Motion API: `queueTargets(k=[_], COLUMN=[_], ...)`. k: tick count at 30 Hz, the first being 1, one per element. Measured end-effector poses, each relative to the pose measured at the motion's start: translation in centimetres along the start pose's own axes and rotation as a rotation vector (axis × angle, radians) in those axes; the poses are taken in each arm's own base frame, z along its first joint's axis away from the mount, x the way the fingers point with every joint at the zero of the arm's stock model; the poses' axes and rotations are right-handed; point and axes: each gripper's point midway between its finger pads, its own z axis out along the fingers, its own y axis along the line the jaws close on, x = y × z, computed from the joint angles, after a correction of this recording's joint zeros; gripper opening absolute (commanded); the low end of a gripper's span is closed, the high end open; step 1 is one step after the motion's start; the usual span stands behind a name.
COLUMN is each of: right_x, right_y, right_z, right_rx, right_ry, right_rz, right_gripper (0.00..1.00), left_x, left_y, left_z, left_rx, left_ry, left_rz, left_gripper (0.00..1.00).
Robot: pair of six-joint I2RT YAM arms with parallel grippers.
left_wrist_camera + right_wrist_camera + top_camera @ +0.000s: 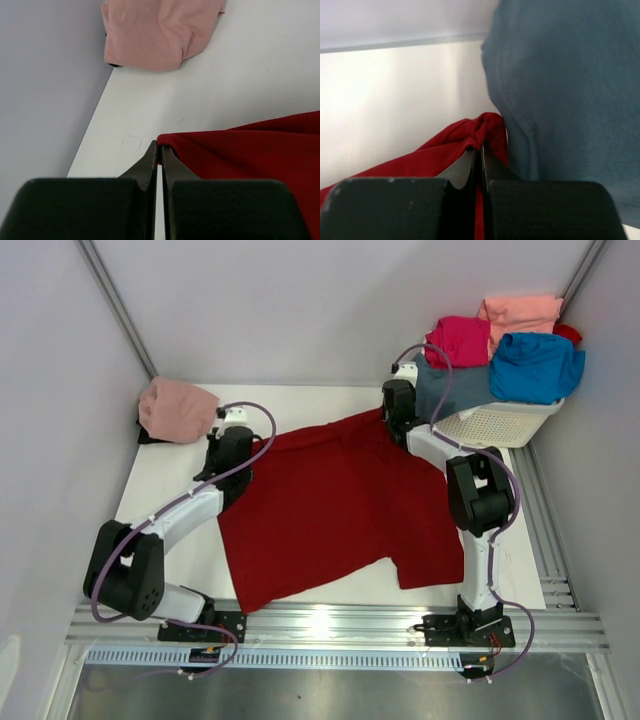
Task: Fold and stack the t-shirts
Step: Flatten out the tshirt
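Note:
A large dark red t-shirt [335, 505] lies spread across the white table. My left gripper [232, 452] is shut on its left corner [172, 142], seen pinched at the fingertips in the left wrist view. My right gripper [397, 405] is shut on the shirt's far right corner [485, 131], bunched at the jaws and pressed against a slate grey-blue t-shirt [565, 90]. A folded dusty pink t-shirt [177, 410] sits at the table's far left. Magenta [460, 340], salmon [520, 312] and bright blue [537, 367] t-shirts are heaped on the basket.
A white lattice basket [497, 423] stands at the far right, with the grey-blue shirt [450, 390] hanging over its side. Grey walls close in on the left, back and right. A metal rail [330, 625] runs along the near edge.

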Motion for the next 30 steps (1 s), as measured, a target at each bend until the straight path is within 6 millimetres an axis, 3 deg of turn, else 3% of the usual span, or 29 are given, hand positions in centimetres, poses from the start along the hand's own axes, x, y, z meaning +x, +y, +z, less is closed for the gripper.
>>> queueTargets(k=[8, 11, 15, 16, 19, 20, 21, 22, 30], right_x=[2.2, 2.8, 2.8, 2.8, 2.8, 2.7, 2.5, 2.2, 1.3], right_y=[-2.1, -2.3, -2.2, -2.1, -1.5, -1.3, -1.1, -0.9, 1.1], right_z=[0.5, 0.5, 0.5, 0.4, 0.0, -0.2, -0.4, -0.7, -2.8], right_rx=[0.034, 0.037, 0.036, 0.034, 0.013, 0.005, -0.004, -0.014, -0.106], right_ry=[0.034, 0.042, 0.042, 0.043, 0.053, 0.056, 0.056, 0.056, 0.074], right_rz=[0.006, 0.002, 0.01, 0.01, -0.003, -0.005, -0.001, -0.004, -0.021], right_gripper=[0.01, 0.09, 0.26, 0.36, 0.4, 0.61, 0.75, 0.82, 0.78], left_x=[-0.3, 0.1, 0.1, 0.0, -0.3, -0.4, -0.4, -0.4, -0.3], left_y=[0.0, 0.0, 0.4, 0.6, 1.1, 1.1, 1.1, 1.1, 0.6], left_z=[0.7, 0.5, 0.0, -0.1, -0.5, -0.5, -0.6, -0.6, -0.7], left_rx=[-0.028, -0.028, -0.027, -0.028, -0.028, -0.028, -0.028, -0.026, -0.008], left_ry=[0.02, 0.034, 0.04, 0.035, 0.024, 0.022, 0.022, 0.022, 0.026], left_rz=[-0.041, -0.059, -0.08, -0.089, -0.107, -0.111, -0.115, -0.116, -0.134], left_gripper=[0.01, 0.01, 0.01, 0.01, 0.01, 0.01, 0.01, 0.01, 0.01])
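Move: Both hands already pinch the outstretched red shirt by its far corners, a few centimetres above the table. The spot for the right hand's corner is about 4 cm below it, 2 cm to its right and 1 cm back. From that hand the blue-grey cloth's middle is some 16 cm right and 2 cm ahead, and the basket about 31 cm right and 4 cm ahead. From the left hand, the spot lies roughly 38 cm right and 17 cm ahead; the pink cloth sits 17 cm ahead and 16 cm left. The right hand lowers its corner of the red shirt about 3 cm to the table and 2 cm to the right, close beside the blue-grey cloth, then opens its fingers wide, lets go, and backs off leftward nearly 4 cm while rising a little and drawing slightly back over the shirt. The left hand keeps its own corner pinched and stays nearly in place, shifting only about a centimetre. ##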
